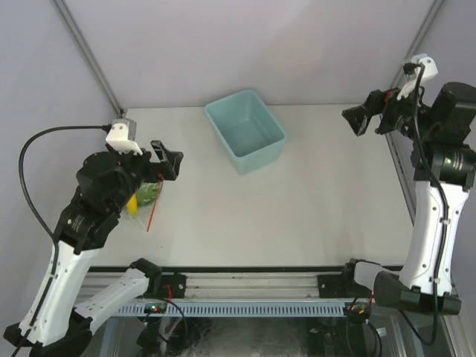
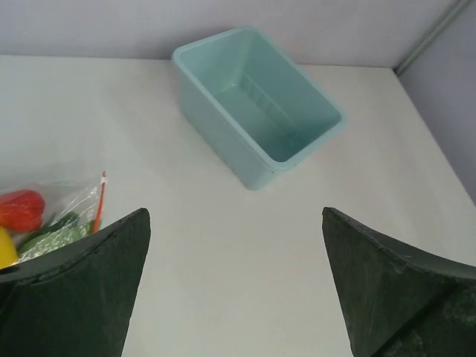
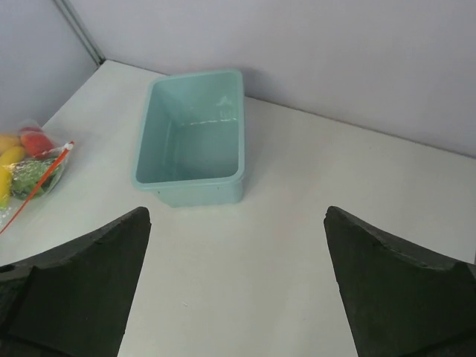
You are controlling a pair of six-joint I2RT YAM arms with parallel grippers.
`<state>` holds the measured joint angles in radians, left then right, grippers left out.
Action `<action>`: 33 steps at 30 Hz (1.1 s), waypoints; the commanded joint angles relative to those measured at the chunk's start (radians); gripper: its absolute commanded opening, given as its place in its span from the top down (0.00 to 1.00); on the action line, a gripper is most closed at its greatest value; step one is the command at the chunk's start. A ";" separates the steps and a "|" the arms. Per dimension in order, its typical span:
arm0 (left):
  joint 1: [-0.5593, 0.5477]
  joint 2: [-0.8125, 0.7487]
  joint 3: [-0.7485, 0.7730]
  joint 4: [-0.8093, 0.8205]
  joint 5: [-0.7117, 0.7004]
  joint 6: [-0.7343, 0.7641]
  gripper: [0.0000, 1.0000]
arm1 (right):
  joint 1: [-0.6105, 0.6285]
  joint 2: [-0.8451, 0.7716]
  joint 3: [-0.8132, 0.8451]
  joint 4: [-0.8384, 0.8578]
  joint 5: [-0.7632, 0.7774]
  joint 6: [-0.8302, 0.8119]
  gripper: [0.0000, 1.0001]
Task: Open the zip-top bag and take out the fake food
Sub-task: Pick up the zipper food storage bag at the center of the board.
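The zip-top bag (image 1: 146,199) lies flat at the table's left side, clear plastic with a red zipper strip along its right edge. My left arm partly covers it from above. Inside it the fake food shows as a red piece (image 2: 21,210), a green piece (image 2: 52,238) and a yellow piece (image 2: 5,249). The right wrist view shows the bag (image 3: 31,172) far to the left. My left gripper (image 1: 171,161) hovers just right of the bag, open and holding nothing (image 2: 234,216). High at the right table edge my right gripper (image 1: 362,113) is open and empty too (image 3: 236,212).
A teal bin (image 1: 262,154) stands empty at the back middle of the table, turned at an angle; its wall (image 2: 223,141) faces the left gripper. White walls close off the back and both sides. The arms' rail runs along the near edge.
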<state>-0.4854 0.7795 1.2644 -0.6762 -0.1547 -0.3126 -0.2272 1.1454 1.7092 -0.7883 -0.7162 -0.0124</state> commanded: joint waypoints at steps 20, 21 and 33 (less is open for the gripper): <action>0.338 0.025 -0.160 -0.046 0.000 -0.022 0.06 | 0.291 0.113 0.025 -0.173 0.103 -0.204 0.00; 0.342 0.040 -0.167 -0.062 -0.021 -0.011 0.07 | 0.291 0.090 -0.008 -0.147 0.085 -0.214 0.00; 0.361 0.326 -0.259 -0.002 -0.186 0.111 0.31 | 0.379 -0.211 -0.554 0.147 -0.179 -0.312 0.00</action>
<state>-0.1337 1.0492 1.0409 -0.7437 -0.2825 -0.2684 0.1303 0.9562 1.2396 -0.7822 -0.7731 -0.3050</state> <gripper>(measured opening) 0.730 1.000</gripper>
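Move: The food bag lies low on the table to the left hand's left, its middle about 9 cm ahead, 23 cm left and 36 cm below. The red zip strip, along the bag's right side, is some 9 cm ahead and 16 cm left. The bin stands about 28 cm ahead and 17 cm right. From the right hand, the bag is roughly 69 cm left, 3 cm ahead and 43 cm down, and the bin 22 cm ahead and 28 cm left. Heading for the bag without touching it, the left hand first swings left nearly level, then plunges about 18 cm with some further left and forward travel; it tips down about 30 degrees, turns counter-clockwise, and its wide-open fingers close by about a quarter. The right hand, open, sinks about 13 cm, dipping forward, then coming back and left towards the bag. ##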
